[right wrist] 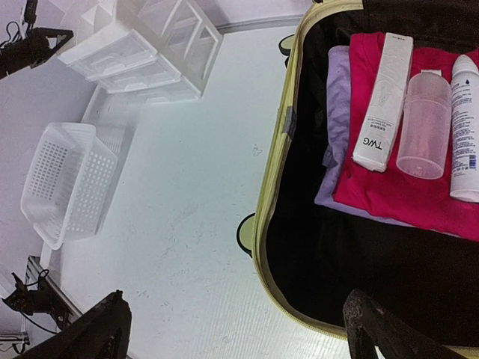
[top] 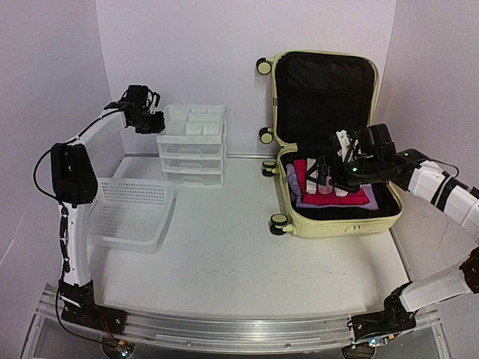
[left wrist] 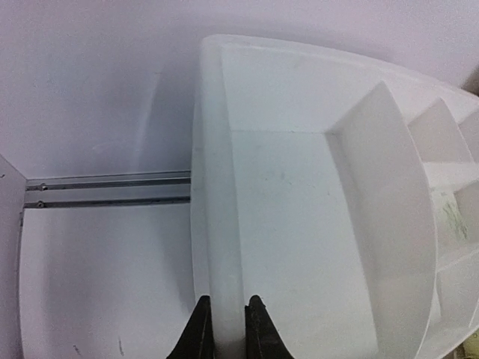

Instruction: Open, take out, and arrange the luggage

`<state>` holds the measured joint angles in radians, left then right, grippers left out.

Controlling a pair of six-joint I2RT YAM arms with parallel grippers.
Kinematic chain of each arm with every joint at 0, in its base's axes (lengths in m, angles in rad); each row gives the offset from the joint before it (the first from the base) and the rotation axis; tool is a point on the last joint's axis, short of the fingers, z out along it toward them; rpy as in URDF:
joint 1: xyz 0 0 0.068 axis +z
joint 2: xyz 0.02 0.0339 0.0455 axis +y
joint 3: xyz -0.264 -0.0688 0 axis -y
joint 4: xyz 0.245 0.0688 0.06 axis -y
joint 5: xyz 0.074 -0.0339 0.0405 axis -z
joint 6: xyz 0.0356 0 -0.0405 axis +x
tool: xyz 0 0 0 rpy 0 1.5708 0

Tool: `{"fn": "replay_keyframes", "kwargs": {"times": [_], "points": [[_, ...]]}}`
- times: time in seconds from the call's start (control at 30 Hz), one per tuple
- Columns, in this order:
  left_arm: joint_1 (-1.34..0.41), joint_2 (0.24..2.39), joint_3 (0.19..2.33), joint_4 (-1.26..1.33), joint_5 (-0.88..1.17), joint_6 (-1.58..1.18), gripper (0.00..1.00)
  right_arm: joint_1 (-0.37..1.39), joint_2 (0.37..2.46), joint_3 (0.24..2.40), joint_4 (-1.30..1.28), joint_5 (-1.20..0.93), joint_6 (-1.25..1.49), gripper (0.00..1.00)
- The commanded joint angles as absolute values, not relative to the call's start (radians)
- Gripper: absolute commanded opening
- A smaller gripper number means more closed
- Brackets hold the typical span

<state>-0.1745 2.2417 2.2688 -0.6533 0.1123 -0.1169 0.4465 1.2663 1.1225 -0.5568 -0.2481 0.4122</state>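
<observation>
The pale yellow luggage lies open at the right of the table, its black-lined lid standing upright. Inside, a red garment lies on a purple one, with a white tube, a clear pinkish bottle and a white spray bottle on top. My right gripper hovers over the case's front left corner, open wide and holding nothing. My left gripper is at the drawer unit's top left edge, its jaws pinched on that tray's rim wall.
A white plastic drawer unit with a divided top tray stands against the back wall. A white mesh basket lies on the left, beside the left arm. Bare table lies between basket and luggage.
</observation>
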Motion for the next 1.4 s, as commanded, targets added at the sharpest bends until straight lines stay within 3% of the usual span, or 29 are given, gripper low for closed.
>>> {"fn": "replay_keyframes", "kwargs": {"times": [0.0,0.5,0.67,0.77,0.93,1.03,1.17,1.23,1.37], "points": [[-0.220,2.131,2.214,-0.640,0.279,-0.138,0.09,0.445,1.273,1.144,-0.537,-0.258,0.402,0.98],[-0.248,1.915,1.894,-0.637,0.780,0.176,0.00,0.444,1.383,1.194,-0.525,-0.320,0.488,0.98],[-0.277,1.891,1.878,-0.626,0.944,0.277,0.00,0.399,1.522,1.297,-0.484,-0.482,0.603,0.98],[-0.294,1.892,1.879,-0.622,0.995,0.284,0.00,0.397,1.613,1.360,-0.425,-0.604,0.669,0.87],[-0.323,1.874,1.846,-0.611,1.034,0.324,0.00,0.395,1.744,1.435,-0.331,-0.717,0.758,0.60],[-0.330,1.854,1.813,-0.586,1.047,0.346,0.00,0.388,1.842,1.484,-0.292,-0.827,0.813,0.29],[-0.330,1.824,1.773,-0.527,1.075,0.352,0.00,0.390,1.916,1.468,-0.158,-0.928,0.910,0.06],[-0.330,1.814,1.751,-0.491,1.083,0.345,0.00,0.406,1.942,1.468,-0.112,-0.977,0.936,0.00],[-0.330,1.810,1.735,-0.456,1.103,0.326,0.00,0.441,1.975,1.450,-0.020,-1.025,0.984,0.00]]}}
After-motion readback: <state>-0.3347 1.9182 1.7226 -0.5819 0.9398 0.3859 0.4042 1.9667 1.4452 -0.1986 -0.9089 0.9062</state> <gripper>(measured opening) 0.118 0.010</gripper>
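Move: My left hand already grips the left rim of the drawer unit, whose middle is about 12 cm to its right and 11 below. The bare table spot I want is some 28 cm back, 25 right and 22 below; the basket is 24 back, 10 left. From my right hand the unit lies about 28 ahead, 45 left and 10 below; the open suitcase is 12 ahead, 16 right and 16 below. Keeping the rim pinched, my left hand drags the drawer unit about 20 cm back and 16 cm right at level height, turning it clockwise by some 60 degrees as I go. My right hand first sinks a little, then reaches left and forward about 15 cm and farther down, rolling and tipping downward and closing its empty fingers beside the unit's near right side. ##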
